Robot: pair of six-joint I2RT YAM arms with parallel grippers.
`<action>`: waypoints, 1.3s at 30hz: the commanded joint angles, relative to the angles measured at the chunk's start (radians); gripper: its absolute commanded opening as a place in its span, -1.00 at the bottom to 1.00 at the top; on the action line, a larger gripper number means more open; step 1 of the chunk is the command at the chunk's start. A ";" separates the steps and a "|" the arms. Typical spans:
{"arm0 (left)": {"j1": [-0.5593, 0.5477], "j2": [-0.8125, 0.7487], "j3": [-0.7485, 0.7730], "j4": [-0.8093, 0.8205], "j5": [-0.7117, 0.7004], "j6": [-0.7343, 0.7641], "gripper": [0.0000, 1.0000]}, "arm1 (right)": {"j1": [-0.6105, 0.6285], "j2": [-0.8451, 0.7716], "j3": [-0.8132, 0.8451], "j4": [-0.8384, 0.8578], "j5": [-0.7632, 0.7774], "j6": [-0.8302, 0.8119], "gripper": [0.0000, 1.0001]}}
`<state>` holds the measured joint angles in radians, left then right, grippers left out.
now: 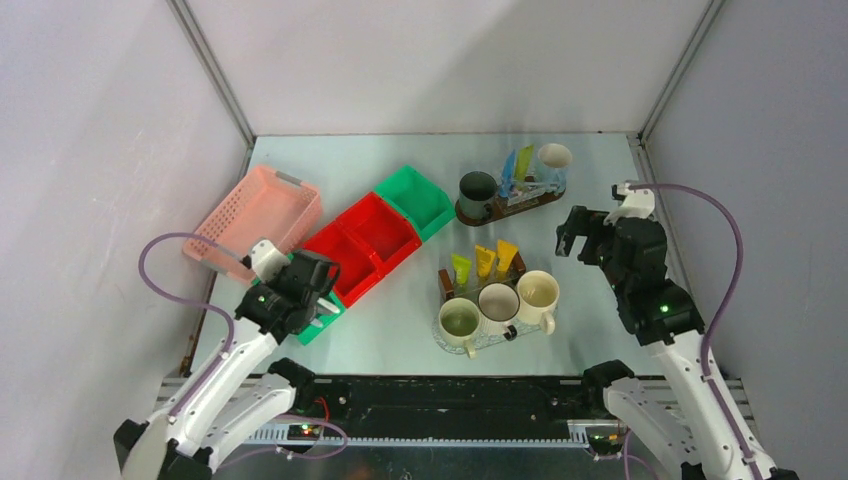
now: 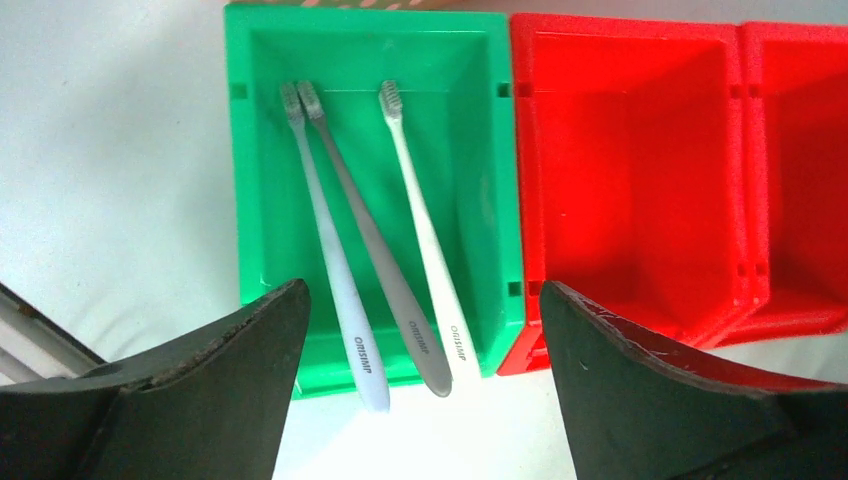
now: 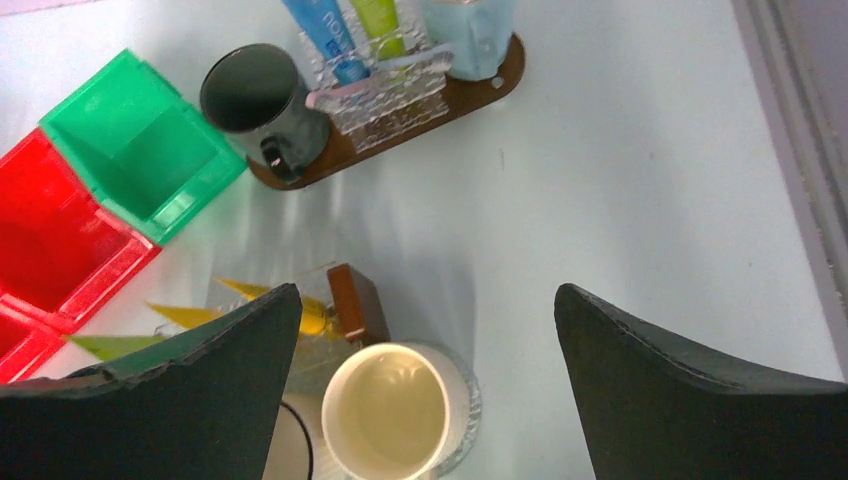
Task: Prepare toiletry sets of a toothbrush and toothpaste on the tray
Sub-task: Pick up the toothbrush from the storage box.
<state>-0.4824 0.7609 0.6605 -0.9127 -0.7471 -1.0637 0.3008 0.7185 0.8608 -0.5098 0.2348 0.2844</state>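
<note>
Three slim pale toothbrushes [image 2: 400, 250] lie in a small green bin [image 2: 260, 200], handles over its near rim. My left gripper [image 2: 423, 320] hangs open above those handles, touching none; from above it [image 1: 322, 300] sits over that bin. The near tray [image 1: 440, 340] carries three mugs [image 1: 497, 305] with yellow, orange and green toothpaste tubes [image 1: 485, 262] behind them. The far tray [image 1: 470, 215] has a dark mug [image 1: 478, 190], a pale blue mug [image 1: 553, 160], blue and green tubes [image 1: 515, 165] and a toothbrush [image 3: 375, 75] across its rack. My right gripper [image 3: 428, 330] is open and empty above the cream mug [image 3: 390, 410].
A pink basket [image 1: 255, 215] stands at the back left. Two joined red bins [image 1: 365, 240] and another green bin [image 1: 415, 200] run diagonally beside it, all without contents. Grey walls close in the table on three sides.
</note>
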 commanded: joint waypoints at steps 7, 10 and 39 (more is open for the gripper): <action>0.152 0.074 0.025 -0.045 0.133 -0.186 0.52 | -0.015 -0.102 0.023 -0.083 -0.069 -0.003 0.99; 0.155 0.116 0.019 -0.061 0.140 -0.234 0.34 | -0.002 -0.126 0.013 -0.079 -0.021 -0.005 0.99; 0.208 0.398 -0.034 -0.047 0.242 -0.402 -0.31 | 0.177 -0.169 -0.044 -0.027 0.240 -0.105 0.99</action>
<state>-0.3016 1.1236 0.6426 -1.0100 -0.5194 -1.4624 0.4686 0.5617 0.8219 -0.5831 0.4362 0.1978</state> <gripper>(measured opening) 0.405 0.993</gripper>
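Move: The light-blue toothbrush slants across the green box: its middle is about 5 cm left of my left hand, 1 cm ahead and 10 cm below, and its handle end about 4 cm back, 1 cm right and 9 cm below. The grey toothbrush's middle is 2 cm ahead, 3 cm left; the white one's 4 cm ahead, 1 cm left. The red box is 9 cm ahead, 8 cm right. From my right hand the light-blue toothbrush is roughly 62 cm left, 5 cm back, 23 cm below. I lower my left hand about 8 cm and ease it some 3 cm back, down to the light-blue toothbrush's handle near its free end, turning the wrist counter-clockwise and tipping the fingers more steeply down by about 20 degrees. Meanwhile my fingers close from nearly wide to under half open, one on each side of the handle. My empty right hand draws back 3 cm, fingers open. ##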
